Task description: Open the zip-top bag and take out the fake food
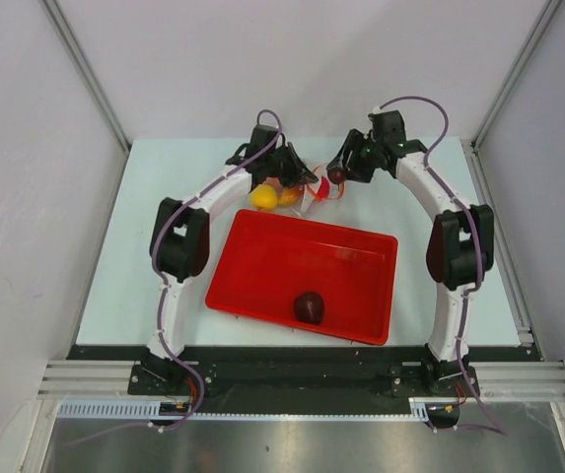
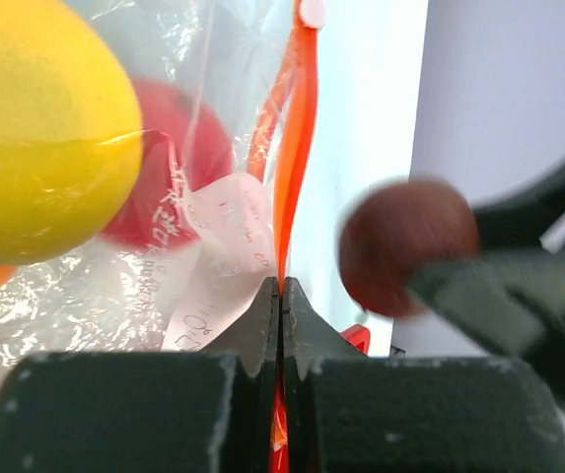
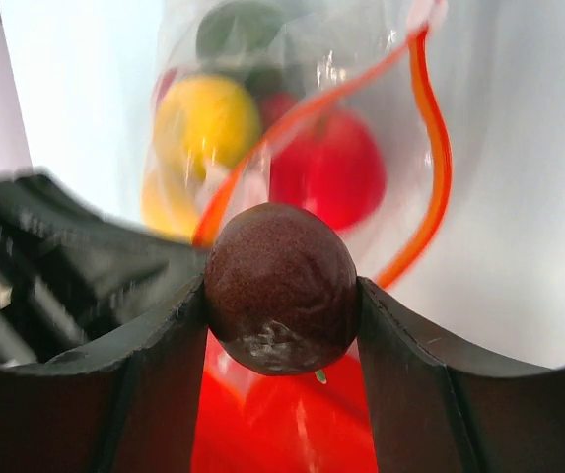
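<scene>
The clear zip-top bag point(image 1: 302, 195) lies at the back of the table, its mouth open. My left gripper point(image 2: 280, 288) is shut on the bag's orange zip strip point(image 2: 298, 148). Inside the bag point(image 2: 85, 296) are a yellow piece point(image 2: 35, 128) and a red piece point(image 2: 178, 148) of fake food. My right gripper point(image 3: 282, 296) is shut on a dark maroon ball point(image 3: 280, 281), held just outside the open bag mouth point(image 3: 415, 148). Yellow point(image 3: 206, 120), red point(image 3: 326, 163) and green point(image 3: 238, 25) pieces show inside. From above, the right gripper point(image 1: 341, 173) sits just right of the bag.
A large red tray point(image 1: 361, 258) lies in front of the bag, with one dark maroon ball point(image 1: 309, 306) in it. White walls stand close behind the table and on both sides. Both arms reach past the tray, outside its left and right sides.
</scene>
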Controlling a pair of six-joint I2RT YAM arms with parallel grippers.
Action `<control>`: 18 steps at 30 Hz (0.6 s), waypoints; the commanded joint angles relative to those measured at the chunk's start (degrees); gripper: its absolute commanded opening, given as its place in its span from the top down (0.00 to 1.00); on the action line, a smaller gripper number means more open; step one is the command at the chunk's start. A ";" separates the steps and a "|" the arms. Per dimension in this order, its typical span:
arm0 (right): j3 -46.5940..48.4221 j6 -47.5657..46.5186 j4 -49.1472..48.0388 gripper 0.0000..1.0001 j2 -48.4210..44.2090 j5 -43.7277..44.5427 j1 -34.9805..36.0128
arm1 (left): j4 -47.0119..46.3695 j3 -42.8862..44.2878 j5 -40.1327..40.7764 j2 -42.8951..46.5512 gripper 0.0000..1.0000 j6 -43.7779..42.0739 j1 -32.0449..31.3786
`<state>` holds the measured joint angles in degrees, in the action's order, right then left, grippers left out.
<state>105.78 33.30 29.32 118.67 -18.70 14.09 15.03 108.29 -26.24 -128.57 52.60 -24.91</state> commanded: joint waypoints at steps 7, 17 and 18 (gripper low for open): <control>-20.07 -7.63 8.64 0.67 -22.77 -1.78 2.34 | -3.42 3.15 -3.90 4.74 1.00 0.84 1.09; -34.92 -6.15 13.31 0.61 -36.14 2.70 11.22 | -9.49 3.33 -6.98 4.65 1.00 4.09 1.00; -35.98 -5.71 12.61 0.61 -37.27 2.88 12.01 | -9.58 3.33 -6.98 4.65 1.00 4.18 1.00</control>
<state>73.91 25.87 41.47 85.10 -17.76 25.30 9.23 108.97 -30.83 -127.39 55.05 -24.23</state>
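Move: The right hand is already up clear of the bag with the round dark food in its fingers. The middle of the red tray lies about 24 cm back, 9 cm to its left and 15 cm lower. The dark food already in the tray is some 32 cm back, 7 cm left; the yellow food in the bag is about 18 cm left and 3 cm farther out. From the left hand the tray's middle is some 23 cm back, 3 cm left and 13 cm lower. Still gripping the round dark food, the right hand sweeps quickly back, away from the bag and over the tray's far part, about 21 cm, nearly level after a slight early rise, turning some 15 degrees counter-clockwise. The left hand keeps its shut fingers on the bag's orange rim and lifts it about 4 cm. ##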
